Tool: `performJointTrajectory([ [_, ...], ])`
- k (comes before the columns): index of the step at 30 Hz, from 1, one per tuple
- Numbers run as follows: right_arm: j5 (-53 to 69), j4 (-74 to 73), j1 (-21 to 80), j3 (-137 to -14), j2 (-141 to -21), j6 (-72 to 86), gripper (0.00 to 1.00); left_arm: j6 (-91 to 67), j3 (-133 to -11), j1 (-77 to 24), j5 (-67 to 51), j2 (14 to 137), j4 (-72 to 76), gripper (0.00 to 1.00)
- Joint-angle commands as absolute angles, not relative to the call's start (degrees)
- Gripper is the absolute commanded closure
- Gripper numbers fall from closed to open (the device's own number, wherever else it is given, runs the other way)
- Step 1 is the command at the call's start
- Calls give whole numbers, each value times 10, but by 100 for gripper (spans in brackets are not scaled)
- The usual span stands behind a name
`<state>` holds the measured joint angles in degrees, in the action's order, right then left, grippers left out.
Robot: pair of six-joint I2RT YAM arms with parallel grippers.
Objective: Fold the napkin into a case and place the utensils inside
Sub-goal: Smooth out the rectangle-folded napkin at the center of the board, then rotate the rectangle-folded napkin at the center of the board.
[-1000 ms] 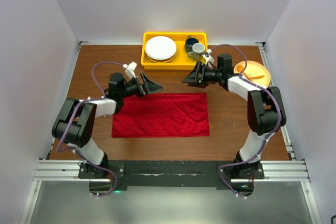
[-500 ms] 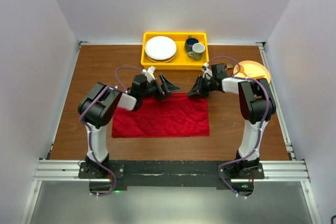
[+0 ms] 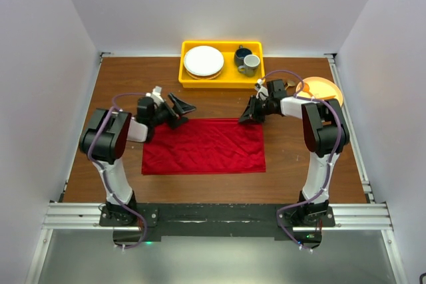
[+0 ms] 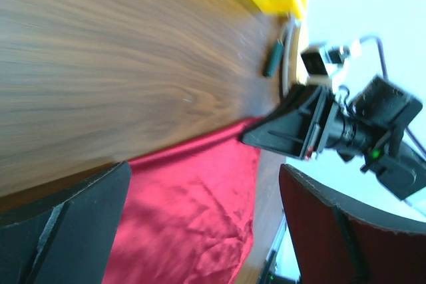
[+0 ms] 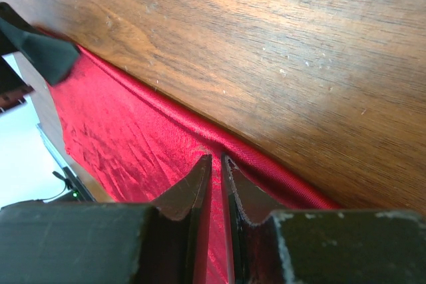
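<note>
The red napkin (image 3: pixel 203 145) lies flat as a wide rectangle in the middle of the table. My right gripper (image 3: pixel 245 118) is down at its far right corner. In the right wrist view the jaws (image 5: pixel 216 159) are pressed together on the napkin's (image 5: pixel 133 144) rolled far edge. My left gripper (image 3: pixel 184 114) hovers wide open over the far left corner, with nothing between its fingers (image 4: pixel 205 171) and red cloth (image 4: pixel 193 211) below. A small spoon-like utensil is visible beside the orange plate at the back right.
A yellow tray (image 3: pixel 223 83) with white plates (image 3: pixel 204 61) and two mugs (image 3: pixel 247 62) stands at the back centre. An orange plate (image 3: pixel 323 88) sits at the back right, beside the right arm. Bare wood surrounds the napkin.
The right gripper dropped to the napkin's far right corner and closed on its edge. The left gripper swung right along the far edge, then back left to the far left corner, staying open.
</note>
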<state>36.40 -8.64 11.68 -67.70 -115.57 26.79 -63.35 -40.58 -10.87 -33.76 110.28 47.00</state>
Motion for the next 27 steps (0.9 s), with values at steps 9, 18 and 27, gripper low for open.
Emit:
performJointTrajectory([
  [9,305,-133,110,-671,-1150,216,83,-333,-469,100,-407,983,216,0],
  [18,416,-192,127,-701,-1059,121,55,248,-587,28,-313,853,-295,0],
  [27,341,-266,160,-757,-1046,-42,48,272,-545,-118,-168,812,-371,0],
])
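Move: The napkin lies folded into a rectangle, its middle some 10 cm back and 6 cm left of the left hand, 5 cm lower; its far-left corner is about 15 cm left and 1 cm back. The yellow bin is about 18 cm ahead of this hand and 12 cm right. From the right hand, its nearly shut tips on the napkin's far edge, the napkin's middle is 10 cm back and 15 cm left, the bin 19 cm ahead and 9 cm left. Left hand sweeps about 16 cm left along the far fold, rises, swings back; right presses, then lifts off, opening. ##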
